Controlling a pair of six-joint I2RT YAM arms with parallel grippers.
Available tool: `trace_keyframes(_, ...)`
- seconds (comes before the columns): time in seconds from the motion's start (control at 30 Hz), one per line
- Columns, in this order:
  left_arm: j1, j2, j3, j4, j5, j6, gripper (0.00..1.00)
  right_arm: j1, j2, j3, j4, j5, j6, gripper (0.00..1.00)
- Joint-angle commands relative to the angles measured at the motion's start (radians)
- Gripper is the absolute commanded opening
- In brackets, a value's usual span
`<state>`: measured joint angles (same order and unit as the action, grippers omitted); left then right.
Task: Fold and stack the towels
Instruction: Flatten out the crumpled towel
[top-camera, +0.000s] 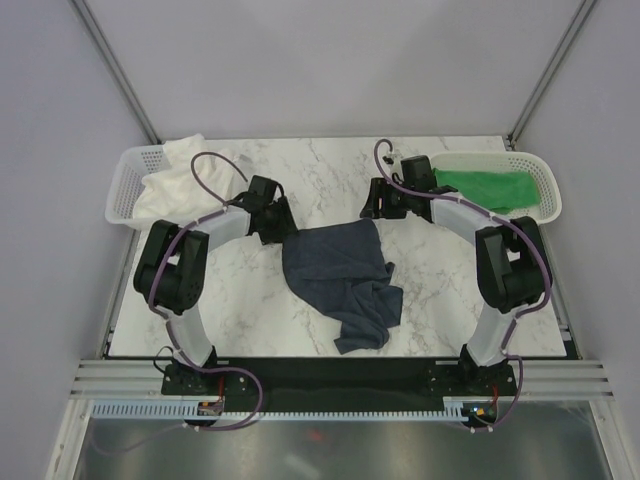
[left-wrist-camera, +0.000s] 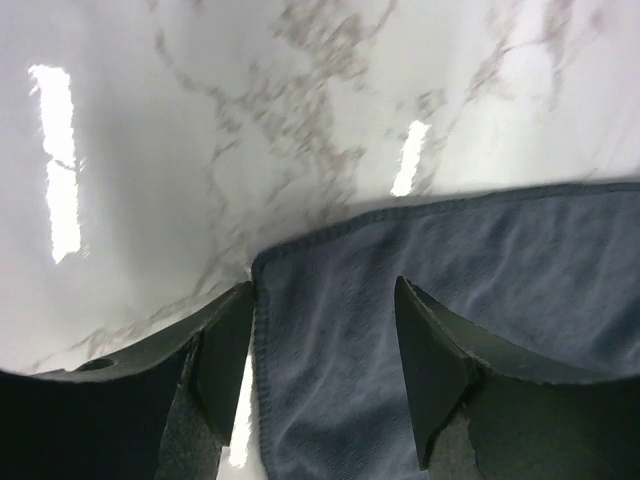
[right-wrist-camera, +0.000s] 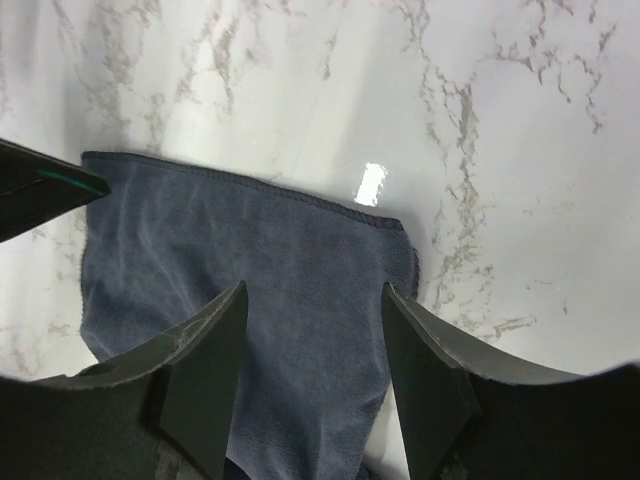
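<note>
The navy-blue towel (top-camera: 340, 275) lies on the marble table, its far edge spread flat and its near part crumpled. My left gripper (top-camera: 285, 228) hangs open over the towel's far left corner (left-wrist-camera: 290, 260); one finger (left-wrist-camera: 225, 350) stands at the left hem, the other over the cloth. Above the far right corner (right-wrist-camera: 385, 235) my right gripper (top-camera: 375, 208) is open too, with flat cloth (right-wrist-camera: 250, 240) showing between its fingers. Neither holds anything. The green towel (top-camera: 490, 188) lies in the right basket. The cream-white towel (top-camera: 175, 185) spills over the left basket.
A white mesh basket (top-camera: 120, 190) stands at the far left table edge and another (top-camera: 548, 185) at the far right. Bare marble (top-camera: 330, 170) stretches beyond the navy towel. Purple cables run along both arms.
</note>
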<state>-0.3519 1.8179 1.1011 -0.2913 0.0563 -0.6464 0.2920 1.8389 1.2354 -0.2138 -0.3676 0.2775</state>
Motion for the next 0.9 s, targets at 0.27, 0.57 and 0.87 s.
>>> trace_keyframes(0.27, -0.006, 0.075, 0.16, -0.069, 0.125, 0.128, 0.02, -0.014, 0.043, 0.025, 0.066, -0.095, -0.13, 0.78)
trace_keyframes(0.57, -0.001, -0.039, 0.232, -0.186, 0.056, 0.313, 0.02, -0.016, 0.256, 0.205, 0.021, -0.364, -0.214, 0.89)
trace_keyframes(0.87, 0.027, -0.014, 0.218, -0.193, 0.013, 0.327, 0.02, -0.014, 0.413, 0.397, -0.088, -0.499, -0.255, 0.87)
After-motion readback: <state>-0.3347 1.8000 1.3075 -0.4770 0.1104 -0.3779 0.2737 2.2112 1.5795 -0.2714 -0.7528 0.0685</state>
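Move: The towel's far left corner is almost in my left hand's open fingers, about 2 cm ahead, 1 cm to their left and 1 cm below. From my right hand, the far right corner is roughly 5 cm below and 1 cm ahead; the far left corner lies some 16 cm to this hand's left and 2 cm back. The green towel is about 24 cm to its right and 8 cm ahead. I ease my left hand forward and to the right, low over the table, close its fingers on the towel's far left corner, then raise it about 5 cm still pinching, turning slightly clockwise. Meanwhile I take my right hand about 5 cm left, also forward and down around the far right corner, opening wider and turning some 20 degrees counter-clockwise without closing. ##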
